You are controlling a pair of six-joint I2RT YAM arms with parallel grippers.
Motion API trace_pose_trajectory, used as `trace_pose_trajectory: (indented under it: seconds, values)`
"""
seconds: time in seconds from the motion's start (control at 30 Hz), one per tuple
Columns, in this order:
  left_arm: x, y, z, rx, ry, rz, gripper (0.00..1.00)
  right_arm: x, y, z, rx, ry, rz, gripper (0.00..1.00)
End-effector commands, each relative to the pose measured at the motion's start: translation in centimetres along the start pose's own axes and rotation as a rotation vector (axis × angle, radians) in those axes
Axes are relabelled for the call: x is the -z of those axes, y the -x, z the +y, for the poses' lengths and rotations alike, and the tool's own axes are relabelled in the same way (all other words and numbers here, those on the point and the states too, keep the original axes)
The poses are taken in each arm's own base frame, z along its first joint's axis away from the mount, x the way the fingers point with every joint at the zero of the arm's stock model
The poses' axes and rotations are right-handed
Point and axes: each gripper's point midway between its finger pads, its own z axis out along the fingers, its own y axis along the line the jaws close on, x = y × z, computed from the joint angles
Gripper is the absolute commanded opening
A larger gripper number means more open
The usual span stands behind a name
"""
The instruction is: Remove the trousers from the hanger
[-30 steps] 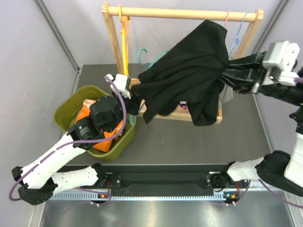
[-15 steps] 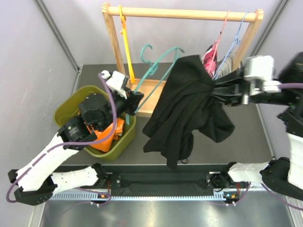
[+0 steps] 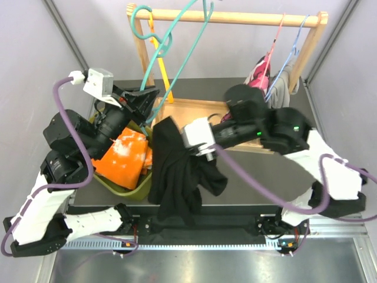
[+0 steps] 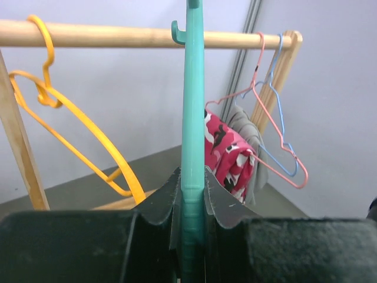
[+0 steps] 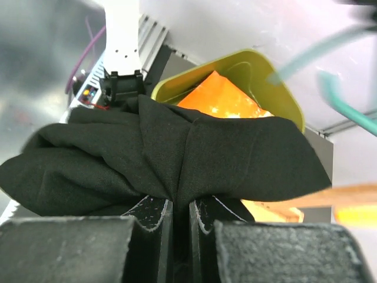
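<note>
The black trousers (image 3: 175,174) hang free of the hanger, bunched in my right gripper (image 3: 178,140), which is shut on a fold of them (image 5: 177,153). They dangle over the right rim of the green bin (image 3: 131,191). My left gripper (image 3: 148,99) is shut on the bare teal hanger (image 3: 179,56), holding it upright. In the left wrist view its stem (image 4: 192,118) runs straight up between the fingers (image 4: 227,203) to the wooden rail (image 4: 118,36). The right wrist view shows the jaws pinching the cloth above the bin (image 5: 235,62).
The wooden rack (image 3: 247,17) stands at the back with a yellow hanger (image 3: 162,68) on its left. Pink and blue hangers (image 3: 288,41) and a red-patterned garment (image 3: 259,73) hang on its right. Orange cloth (image 3: 121,159) lies in the bin.
The trousers came off the teal hanger. My right gripper carried them left and down to the bin. My left gripper lifted the bare hanger up toward the rail.
</note>
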Motion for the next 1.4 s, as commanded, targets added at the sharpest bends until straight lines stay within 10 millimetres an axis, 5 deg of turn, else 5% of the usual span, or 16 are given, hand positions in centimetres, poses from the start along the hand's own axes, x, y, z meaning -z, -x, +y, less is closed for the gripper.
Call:
trace_pose_trajectory:
  seconds: [0.0, 0.13, 0.27, 0.4, 0.57, 0.8, 0.87, 1.0, 1.17, 1.23, 1.37]
  values:
    - [0.4, 5.6, 0.2, 0.011, 0.014, -0.174, 0.00, -0.3, 5.2, -3.9, 0.176, -0.176, -0.092, 0.00]
    - [1.5, 7.7, 1.0, -0.010, 0.045, -0.234, 0.00, -3.0, 6.7, -7.7, 0.141, -0.307, -0.121, 0.00]
    - [2.7, 8.9, 2.2, -0.015, 0.095, -0.265, 0.00, -3.0, 8.3, -12.5, 0.053, -0.526, -0.183, 0.00]
    - [4.3, 9.9, 3.4, -0.028, 0.138, -0.298, 0.00, -3.0, 8.6, -16.1, -0.061, -0.705, -0.233, 0.00]
    - [6.0, 10.5, 4.4, -0.035, 0.174, -0.316, 0.00, -4.7, 6.5, -19.1, -0.228, -0.871, -0.254, 0.00]
    - [7.7, 10.1, 5.4, -0.019, 0.201, -0.320, 0.00, -11.6, 1.4, -17.7, -0.297, -0.763, -0.160, 0.00]
    - [7.9, 9.9, 5.5, -0.019, 0.203, -0.316, 0.00, -12.7, 0.6, -17.3, -0.297, -0.740, -0.140, 0.07]
    - [8.2, 9.4, 5.6, -0.016, 0.204, -0.304, 0.00, -14.9, -0.8, -16.1, -0.272, -0.666, -0.098, 0.31]
    - [8.0, 8.4, 5.6, -0.016, 0.199, -0.276, 0.00, -16.0, -1.7, -14.2, -0.187, -0.566, -0.042, 0.77]
    - [7.9, 7.9, 5.5, -0.014, 0.197, -0.265, 0.00, -15.3, -1.7, -13.3, -0.120, -0.514, -0.002, 0.89]
    - [7.5, 6.8, 5.2, -0.030, 0.178, -0.227, 0.00, -13.1, -2.0, -9.9, 0.058, -0.332, 0.087, 0.98]
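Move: The basket, with the orange trousers in it, lies about 22 cm left, 13 cm ahead and some 35 cm below the right hand, which holds the black trousers. The yellow hanger is roughly 26 cm ahead of that hand, 5 cm left and 5 cm lower. From the left hand, still holding the teal hanger, the basket is about 17 cm left, 3 cm ahead and 45 cm down; the rack bar's left end is 15 cm ahead, 6 cm left, roughly level. Carry the black trousers left and forward with the right gripper to above the basket, about 18 cm across and 14 cm out, rising a little while yawing clockwise nearly 40 degrees; then sink about 10 cm, open wide and let go, easing back slightly and unwinding some yaw. Meanwhile swing the left gripper some 11 cm left and a little up, clear of the rack, keeping its pinch on the teal hanger. ##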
